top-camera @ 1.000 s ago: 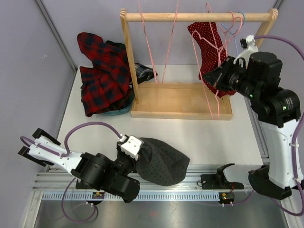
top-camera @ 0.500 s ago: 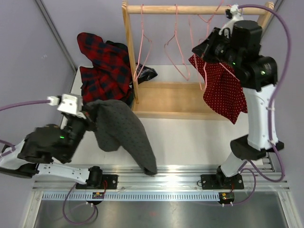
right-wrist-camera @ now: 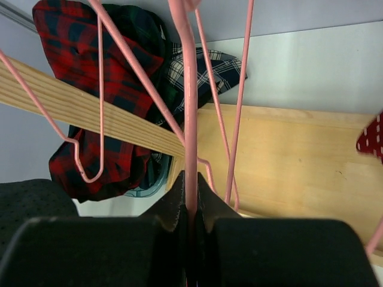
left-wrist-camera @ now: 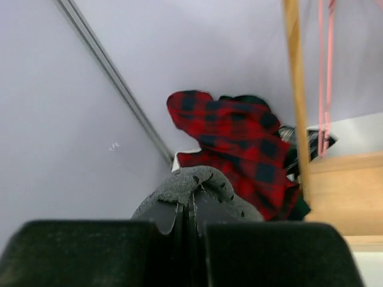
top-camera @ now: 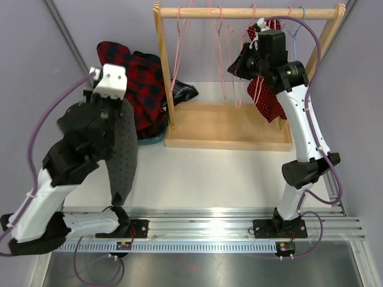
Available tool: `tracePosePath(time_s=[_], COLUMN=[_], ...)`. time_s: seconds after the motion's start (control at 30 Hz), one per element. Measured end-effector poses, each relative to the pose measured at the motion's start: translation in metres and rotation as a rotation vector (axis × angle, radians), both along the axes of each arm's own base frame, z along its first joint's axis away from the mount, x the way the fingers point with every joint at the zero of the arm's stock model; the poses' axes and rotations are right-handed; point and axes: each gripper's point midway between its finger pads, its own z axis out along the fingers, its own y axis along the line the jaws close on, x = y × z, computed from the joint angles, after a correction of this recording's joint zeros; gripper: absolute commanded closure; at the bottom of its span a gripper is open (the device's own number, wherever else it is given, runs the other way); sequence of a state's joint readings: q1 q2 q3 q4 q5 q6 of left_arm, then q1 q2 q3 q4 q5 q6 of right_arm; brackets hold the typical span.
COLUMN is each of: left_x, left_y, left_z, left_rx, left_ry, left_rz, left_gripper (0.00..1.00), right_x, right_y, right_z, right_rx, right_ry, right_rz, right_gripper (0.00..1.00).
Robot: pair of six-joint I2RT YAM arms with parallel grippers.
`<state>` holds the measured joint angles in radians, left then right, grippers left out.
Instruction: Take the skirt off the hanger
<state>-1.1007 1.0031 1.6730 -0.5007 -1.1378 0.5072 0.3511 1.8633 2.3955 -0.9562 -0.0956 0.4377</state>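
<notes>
A grey dotted skirt (top-camera: 122, 155) hangs from my left gripper (top-camera: 114, 113), which is raised over the table's left side. In the left wrist view that gripper (left-wrist-camera: 190, 212) is shut on a fold of the grey skirt (left-wrist-camera: 203, 185). My right gripper (top-camera: 240, 64) is up by the wooden rail (top-camera: 239, 12). In the right wrist view it (right-wrist-camera: 191, 206) is shut on the wire of a bare pink hanger (right-wrist-camera: 190, 119). A red dotted skirt (top-camera: 269, 98) hangs behind the right arm at the rail's right end.
The wooden rack's base (top-camera: 221, 128) lies across the back of the table, its left post (top-camera: 163, 66) upright. Other pink hangers (top-camera: 182, 54) dangle from the rail. A pile of red plaid clothes (top-camera: 140, 78) sits at the back left, close to the grey skirt.
The left arm has risen from the near edge and carried the grey skirt up to the left. The right arm has dropped a little and shifted left with the pink hanger.
</notes>
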Motion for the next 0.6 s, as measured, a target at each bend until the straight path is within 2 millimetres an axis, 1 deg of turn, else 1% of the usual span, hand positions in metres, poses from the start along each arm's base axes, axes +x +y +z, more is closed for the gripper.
tracePosePath(time_s=[0.03, 0.07, 0.17, 0.2, 0.23, 0.27, 0.3, 0.43, 0.5, 0.57, 0.6], left_x=[0.013, 0.029, 0.078, 0.093, 0.107, 0.124, 0.141, 0.192, 0.216, 0.236, 0.245], left_y=[0.002, 0.011, 0.034, 0.040, 0.043, 0.050, 0.055, 0.073, 0.073, 0.073, 0.072], left_z=[-0.002, -0.008, -0.029, -0.033, -0.035, -0.035, -0.034, -0.027, -0.018, -0.018, -0.020], left_rx=[0.015, 0.027, 0.036, 0.022, 0.000, -0.039, -0.078, -0.203, -0.238, -0.263, -0.276], left_ry=[0.010, 0.032, 0.127, 0.158, 0.176, 0.188, 0.193, 0.172, 0.137, 0.115, 0.109], left_rz=[0.019, 0.078, 0.172, 0.188, 0.195, 0.209, 0.210, 0.216, 0.205, 0.198, 0.190], left_gripper=[1.00, 1.00, 1.00, 1.00, 1.00, 1.00, 1.00, 1.00, 1.00, 1.00, 1.00], right_x=[-0.001, -0.002, -0.010, -0.013, -0.016, -0.021, -0.026, -0.040, -0.051, -0.067, -0.078], right_y=[0.000, -0.001, -0.004, -0.005, -0.007, -0.008, -0.011, -0.017, -0.021, -0.027, -0.031], right_z=[-0.002, -0.004, -0.007, -0.007, -0.007, -0.009, -0.012, -0.032, -0.046, -0.057, -0.061], right_rx=[-0.001, 0.001, 0.005, 0.006, 0.011, 0.011, 0.008, -0.016, -0.029, -0.039, -0.044], right_ry=[0.002, -0.002, -0.012, -0.016, -0.019, -0.014, -0.005, 0.045, 0.081, 0.105, 0.115], right_rz=[0.000, 0.001, 0.000, 0.000, -0.003, -0.004, -0.007, -0.006, -0.005, -0.005, -0.008], right_gripper=[1.00, 1.00, 1.00, 0.72, 0.47, 0.28, 0.01, 0.01, 0.00, 0.00, 0.01])
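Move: The left hand holds the grey skirt; the clothes pile on the basin lies about 28 cm ahead, 3 cm right and 38 cm below, the rack's left post some 30 cm ahead, 14 cm right and 25 cm below. The right hand holds an empty pink hanger; the bar is roughly 8 cm ahead, level sideways, 15 cm above, and the red dotted skirt about 6 cm ahead, 10 cm right, 5 cm below. Left carries the grey skirt 25 cm forward, towards the pile; right opens off its hanger, back and down. ##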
